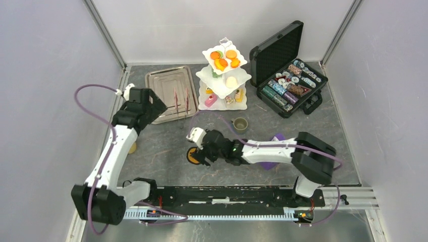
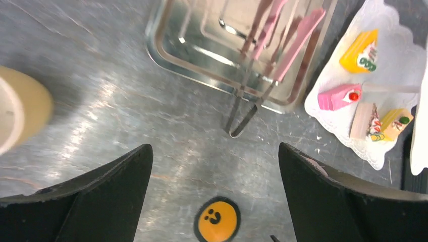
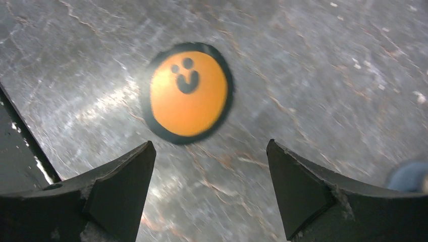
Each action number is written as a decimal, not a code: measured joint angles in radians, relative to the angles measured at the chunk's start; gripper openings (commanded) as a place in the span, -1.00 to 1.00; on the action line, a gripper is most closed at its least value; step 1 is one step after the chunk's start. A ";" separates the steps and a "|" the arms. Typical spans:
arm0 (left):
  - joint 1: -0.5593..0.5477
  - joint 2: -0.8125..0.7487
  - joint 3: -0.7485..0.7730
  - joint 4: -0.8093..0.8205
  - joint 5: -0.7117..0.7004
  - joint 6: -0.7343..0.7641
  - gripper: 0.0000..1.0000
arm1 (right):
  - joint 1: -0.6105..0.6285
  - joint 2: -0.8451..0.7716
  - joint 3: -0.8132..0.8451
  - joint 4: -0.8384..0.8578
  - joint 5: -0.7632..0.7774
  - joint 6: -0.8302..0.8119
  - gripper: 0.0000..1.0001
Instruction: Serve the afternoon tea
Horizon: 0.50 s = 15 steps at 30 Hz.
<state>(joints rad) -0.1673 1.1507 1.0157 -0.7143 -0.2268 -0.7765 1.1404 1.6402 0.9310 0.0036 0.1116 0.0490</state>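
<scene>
The white three-tier stand (image 1: 242,75) stands at the back centre, with orange pastries (image 1: 225,58) on the top tier and a pink slice (image 1: 211,101) on the bottom one. An orange smiley coaster (image 1: 192,157) lies flat on the table, with my right gripper (image 1: 200,154) open just beside and above it. In the right wrist view the coaster (image 3: 186,93) sits beyond my open right gripper (image 3: 209,143), untouched. My left gripper (image 1: 154,107) hangs open and empty high over the tray's near corner. A small olive cup (image 1: 240,124) stands in front of the stand. The yellow mug (image 1: 132,147) peeks out beside my left arm.
A steel tray (image 1: 164,80) holding pink tongs (image 2: 290,48) lies left of the stand. An open black case of poker chips (image 1: 292,83) sits at the back right. A purple card holder (image 1: 271,164) lies under my right arm. Grey walls close in on both sides.
</scene>
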 measured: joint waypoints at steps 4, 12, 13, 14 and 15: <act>0.032 -0.082 0.036 -0.041 -0.061 0.085 1.00 | 0.067 0.119 0.084 0.010 0.031 0.001 0.76; 0.021 -0.095 0.008 -0.065 -0.048 0.145 1.00 | 0.098 0.265 0.227 0.005 0.048 0.005 0.76; 0.018 -0.095 0.006 -0.068 -0.044 0.147 1.00 | 0.098 0.274 0.231 0.004 0.052 0.006 0.76; 0.014 -0.095 0.005 -0.069 -0.041 0.148 0.99 | 0.097 0.281 0.231 0.002 0.056 0.006 0.75; 0.011 -0.095 0.005 -0.070 -0.036 0.149 0.99 | 0.097 0.288 0.232 -0.003 0.067 0.007 0.73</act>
<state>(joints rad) -0.1558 1.0554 1.0206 -0.7841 -0.2626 -0.6273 1.2377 1.9282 1.1629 0.0006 0.1787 0.0563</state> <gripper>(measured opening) 0.996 0.882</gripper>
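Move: About 6 cm to the right hand's left, level with it fore and aft and some 5 cm below, lies the round orange-faced coaster. Nearest it, the grey cup on its blue lid stands some 12 cm ahead and 14 cm to the right of that hand, and the tongs lie about 21 cm ahead and 11 cm to its left. From the left hand the coaster is roughly 12 cm back, 17 cm right and 16 cm down. Sweeping left about 6.5 cm while sinking some 3.5 cm, the right hand comes in over the orange-faced coaster, fingers kept wide open and slanting down, until it sits between and just below the tips; contact can't be seen. The empty, open left hand drifts a little back, up and left, staying clear. ##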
